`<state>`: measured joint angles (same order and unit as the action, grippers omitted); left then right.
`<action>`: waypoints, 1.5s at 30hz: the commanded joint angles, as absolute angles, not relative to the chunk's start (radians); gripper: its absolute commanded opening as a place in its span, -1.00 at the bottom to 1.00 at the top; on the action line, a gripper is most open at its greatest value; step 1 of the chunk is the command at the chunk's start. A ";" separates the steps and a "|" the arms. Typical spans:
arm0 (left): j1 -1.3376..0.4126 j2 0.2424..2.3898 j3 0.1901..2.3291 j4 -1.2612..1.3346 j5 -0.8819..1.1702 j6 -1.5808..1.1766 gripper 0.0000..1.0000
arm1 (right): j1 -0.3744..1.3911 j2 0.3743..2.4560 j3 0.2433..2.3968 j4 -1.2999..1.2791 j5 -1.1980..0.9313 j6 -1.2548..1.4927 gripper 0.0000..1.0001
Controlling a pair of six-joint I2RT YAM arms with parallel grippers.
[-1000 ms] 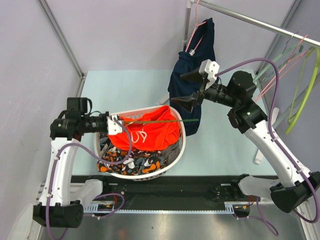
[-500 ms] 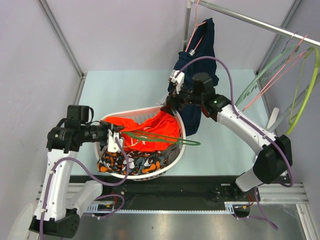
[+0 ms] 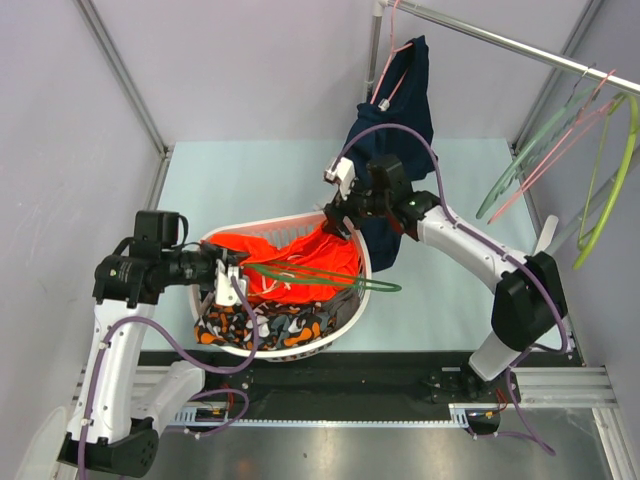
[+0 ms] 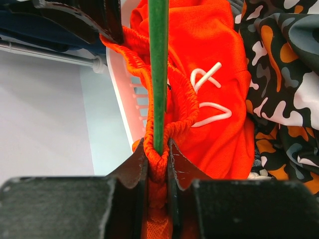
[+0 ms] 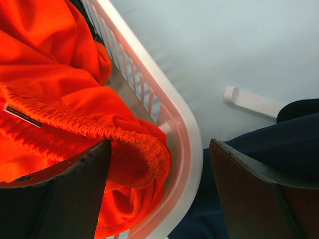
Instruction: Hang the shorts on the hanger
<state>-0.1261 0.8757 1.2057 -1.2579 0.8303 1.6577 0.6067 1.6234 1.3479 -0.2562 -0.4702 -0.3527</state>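
Observation:
The orange-red shorts (image 3: 300,258) lie in the white basket (image 3: 366,268), white drawstring (image 4: 212,94) up. The dark green hanger (image 3: 330,281) stretches across them. My left gripper (image 3: 228,280) is shut on the hanger's bar (image 4: 158,74) and a fold of the shorts' waistband (image 4: 182,107) pinched together, seen close in the left wrist view (image 4: 158,145). My right gripper (image 3: 338,215) hangs open at the basket's far right rim (image 5: 179,129). One finger is inside on the shorts (image 5: 60,99), the other outside the rim, with the gathered waistband (image 5: 144,149) between them (image 5: 160,149).
A dark navy garment (image 3: 395,110) hangs on a pink hanger from the rail (image 3: 500,40), just behind my right arm. Lime-green and pink hangers (image 3: 610,170) hang at the far right. Patterned orange-black-white cloth (image 3: 260,325) fills the basket's front.
My right arm has swung from beside the navy garment down to the basket's far rim, its jaws narrowing a little. The left gripper has turned and tilted the hanger over the shorts.

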 commanded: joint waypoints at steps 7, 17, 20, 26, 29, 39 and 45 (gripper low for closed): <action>-0.132 0.876 1.250 -1.197 0.865 1.534 -1.00 | 0.581 1.637 1.368 -0.304 -0.439 -0.362 -0.12; -0.039 0.917 1.259 -1.054 0.724 1.321 -1.00 | 0.457 1.464 1.368 -0.397 -0.431 -0.292 -1.00; -0.003 0.931 1.279 -1.054 0.700 1.345 -1.00 | 0.427 1.427 1.368 -0.432 -0.419 -0.275 -1.00; 0.110 0.951 1.307 -1.040 0.736 1.341 -1.00 | 0.384 1.391 1.364 -0.497 -0.387 -0.291 -1.00; 0.150 0.959 1.328 -1.058 0.805 1.330 -1.00 | 0.362 1.378 1.350 -0.499 -0.388 -0.282 -1.00; 0.196 1.017 1.334 -1.146 0.680 1.506 -1.00 | 0.301 1.335 1.330 -0.496 -0.397 -0.284 -1.00; 0.195 1.104 1.374 -1.144 0.563 1.476 -1.00 | 0.319 1.273 1.331 -0.454 -0.411 -0.279 -1.00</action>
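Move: The right end of the red shorts' waistband lies just under my open right fingers, about 3 cm below and otherwise right at them. The basket's far right rim corner is about 3 cm to the right and 1 cm farther out, the navy shorts hang some 11 cm to the right and 8 cm ahead, and the green hanger's free end sticks out about 15 cm back and 15 cm right. From my left hand, that waistband end is roughly 23 cm right, 8 cm ahead and 8 cm lower. I dip my right hand a couple of centimetres, shut its fingers on the waistband's right end, then draw it about 10 cm to the right while lifting it, away from the basket. My left hand keeps its pinch on the other end with the hanger, swings about 8 cm forward and 6 cm left, turning some 20 degrees counter-clockwise, and rises slightly before sinking back, so the band is pulled out between both hands. ##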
